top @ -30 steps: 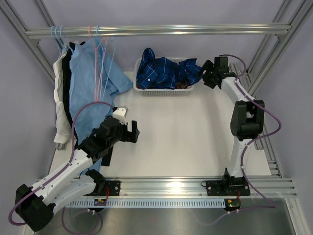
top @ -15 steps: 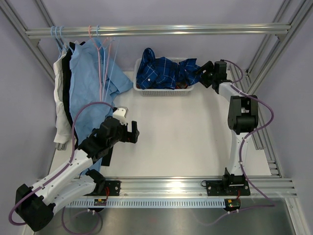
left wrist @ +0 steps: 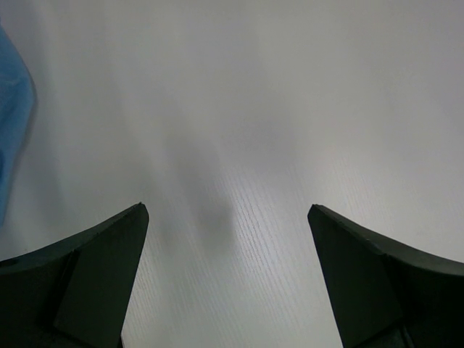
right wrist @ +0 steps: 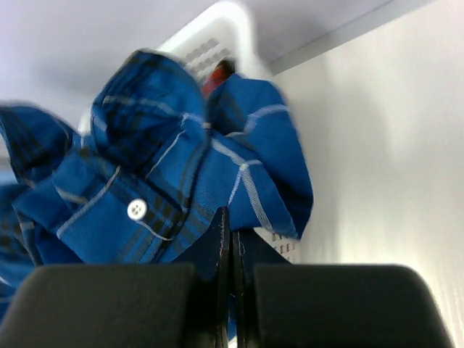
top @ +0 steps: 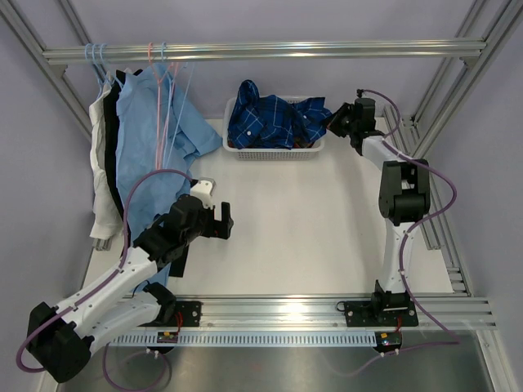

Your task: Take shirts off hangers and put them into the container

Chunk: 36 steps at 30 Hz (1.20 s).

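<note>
A dark blue checked shirt (top: 274, 121) is heaped in the white perforated container (top: 274, 153) at the back of the table. My right gripper (top: 331, 122) is shut at the container's right end, its tips pressed to the shirt's (right wrist: 159, 167) hanging fold; whether cloth is pinched I cannot tell. A bit of red cloth (right wrist: 217, 72) shows beneath, by the container rim (right wrist: 217, 29). Light blue (top: 151, 139), black (top: 121, 82) and white (top: 102, 188) shirts hang at the left on pink (top: 155, 57) and pale blue hangers (top: 96, 57). My left gripper (top: 225, 220) is open over bare table (left wrist: 226, 208), empty.
A metal rail (top: 327, 49) spans the back and carries the hangers. Slanted frame posts (top: 458, 90) stand at the right and left. The light blue shirt's edge (left wrist: 11, 130) hangs just left of my left gripper. A slotted rail (top: 286, 306) runs along the near edge.
My right gripper has moved left toward the container's right end and has gone from open to shut. The light blue shirt has swayed slightly. The left arm has barely moved.
</note>
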Tool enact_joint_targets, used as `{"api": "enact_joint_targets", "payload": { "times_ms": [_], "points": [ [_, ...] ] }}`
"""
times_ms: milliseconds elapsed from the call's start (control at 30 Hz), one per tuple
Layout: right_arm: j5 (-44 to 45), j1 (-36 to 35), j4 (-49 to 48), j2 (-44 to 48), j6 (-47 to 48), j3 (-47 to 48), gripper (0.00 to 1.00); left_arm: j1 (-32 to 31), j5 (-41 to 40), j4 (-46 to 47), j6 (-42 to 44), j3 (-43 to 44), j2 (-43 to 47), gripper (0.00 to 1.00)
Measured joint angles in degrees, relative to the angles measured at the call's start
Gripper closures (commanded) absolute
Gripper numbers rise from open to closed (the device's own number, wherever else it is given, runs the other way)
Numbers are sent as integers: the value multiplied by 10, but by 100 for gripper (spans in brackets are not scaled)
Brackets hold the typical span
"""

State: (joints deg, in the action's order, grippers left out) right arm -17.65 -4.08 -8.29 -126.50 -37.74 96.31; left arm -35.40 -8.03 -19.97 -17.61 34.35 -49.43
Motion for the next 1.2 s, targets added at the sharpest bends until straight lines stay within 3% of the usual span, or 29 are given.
{"api": "enact_joint_targets", "payload": {
  "times_ms": [267,433,600,900,1200],
  "points": [
    [54,-103,148,-4,142,130,100,0,-3,-1,-1,0,-2,1],
    [102,-143,246,-65,165,267,98,0,-8,-2,-2,0,-2,1],
    [142,-138,320,-122,162,289,95,0,-10,-2,-3,0,-1,1],
    [176,-132,384,-169,153,308,59,0,-13,-10,-4,0,0,1],
    [199,-133,401,-89,195,278,39,0,-14,-15,-13,6,8,1]
  ]
}}
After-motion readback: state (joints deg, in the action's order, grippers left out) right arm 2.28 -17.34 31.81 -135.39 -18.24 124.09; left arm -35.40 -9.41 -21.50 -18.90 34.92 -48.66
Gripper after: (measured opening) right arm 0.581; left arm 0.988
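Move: The right gripper is shut on the flap of the blue plaid shirt that sticks out past the container's right side. The container's middle is about 16 cm to its left, roughly 1 cm back and 8 cm below. The shirt's main heap lies 16 cm left, 1 cm ahead and 5 cm below; the red plaid shirt peeks out about 6 cm left, 5 cm back and 8 cm below. From the left gripper, the container is some 33 cm ahead, 16 cm right and 8 cm below. Swing the right gripper left over the container, carrying the held flap inward and up by about 12 cm and 5 cm. Then plunge some 13 cm down towards the shirts, easing back right, while the wrist rolls its left side down and tips forward. Open the fingers to let go, and finish by lifting about 6 cm, still opening. ##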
